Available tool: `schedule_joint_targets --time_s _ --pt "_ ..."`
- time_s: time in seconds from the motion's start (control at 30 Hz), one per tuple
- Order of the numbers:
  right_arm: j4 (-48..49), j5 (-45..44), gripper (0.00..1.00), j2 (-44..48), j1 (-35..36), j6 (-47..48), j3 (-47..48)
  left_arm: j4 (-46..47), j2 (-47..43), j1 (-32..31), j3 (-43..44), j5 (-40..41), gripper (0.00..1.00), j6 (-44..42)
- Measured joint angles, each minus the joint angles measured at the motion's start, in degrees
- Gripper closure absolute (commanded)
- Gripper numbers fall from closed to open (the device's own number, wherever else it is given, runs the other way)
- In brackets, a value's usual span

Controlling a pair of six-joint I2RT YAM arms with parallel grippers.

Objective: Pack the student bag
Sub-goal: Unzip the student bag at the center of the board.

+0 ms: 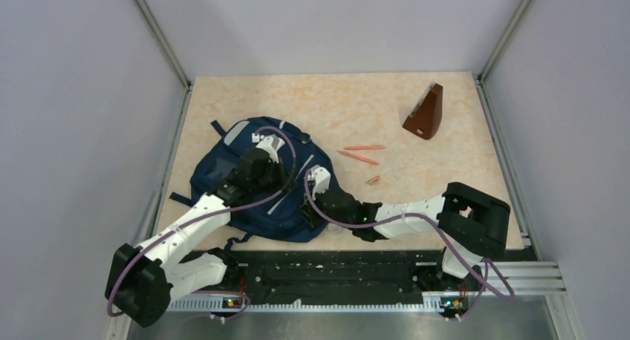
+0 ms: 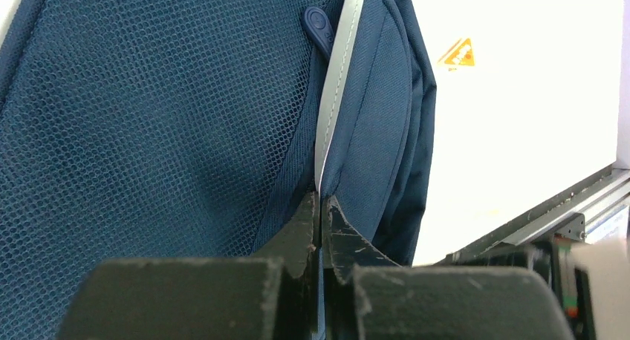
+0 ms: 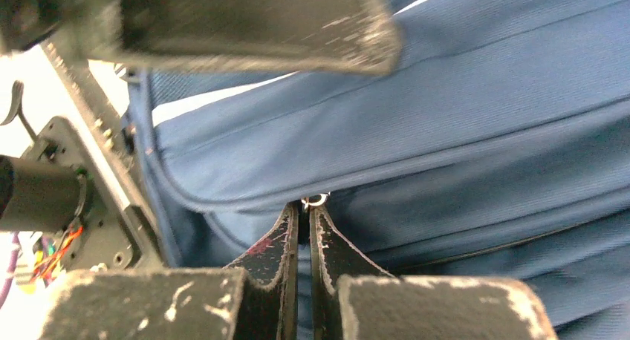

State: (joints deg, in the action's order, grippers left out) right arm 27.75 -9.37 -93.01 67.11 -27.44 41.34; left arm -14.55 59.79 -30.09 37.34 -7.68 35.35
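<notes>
The student bag, navy blue with grey-white trim, lies flat on the left half of the table. My left gripper rests on top of it; in the left wrist view its jaws are shut on a fold of blue fabric where the grey trim stripe runs in beside the mesh pocket. My right gripper is at the bag's near right edge. In the right wrist view its jaws are shut at a seam of the bag, with a small metal zipper ring at their tips.
A brown wedge-shaped object stands at the back right. Two orange pencils and a short orange piece lie right of the bag. A black rail runs along the near edge. A navy pull tab hangs by the trim.
</notes>
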Motion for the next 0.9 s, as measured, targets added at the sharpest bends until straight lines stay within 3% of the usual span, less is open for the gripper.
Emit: schedule_joint_targets --time_s 0.3,0.8,0.9 --pt "0.3 -3.1 1.0 0.0 7.6 1.8 1.2 1.4 2.6 0.0 1.9 -0.2 1.0 0.1" --pt "0.4 -10.0 1.0 -8.6 11.7 2.2 11.1 4.3 3.4 0.0 2.0 1.4 1.0 -1.2" --pt "-0.2 -10.1 0.92 -9.2 11.7 3.4 12.3 4.3 3.4 0.0 2.0 1.6 1.0 -2.1"
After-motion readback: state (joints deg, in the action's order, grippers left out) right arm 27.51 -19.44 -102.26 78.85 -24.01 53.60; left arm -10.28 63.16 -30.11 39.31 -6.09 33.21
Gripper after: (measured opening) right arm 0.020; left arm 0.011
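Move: The right hand already pinches the zipper pull; the bag's near-left corner, where the zip leads, lies some 17 cm to its left, 5 cm back and 5 cm lower. The loose strap is about 18 cm left and 9 cm back, the white strip's middle 4 cm left and 5 cm ahead, the tape roll 8 cm right and 6 cm back. From the left hand, closed on that strip, the pull is about 3 cm right and 6 cm back. Back towards the base by 4 to 5 cm first, then left by about 5 cm more, rising slightly, the right hand draws the pinched zipper pull along the bag's near edge towards its near-left corner, fingers staying shut. The left hand keeps its pinch on the cloth by the white strip and eases about 2 cm forward and slightly up. ##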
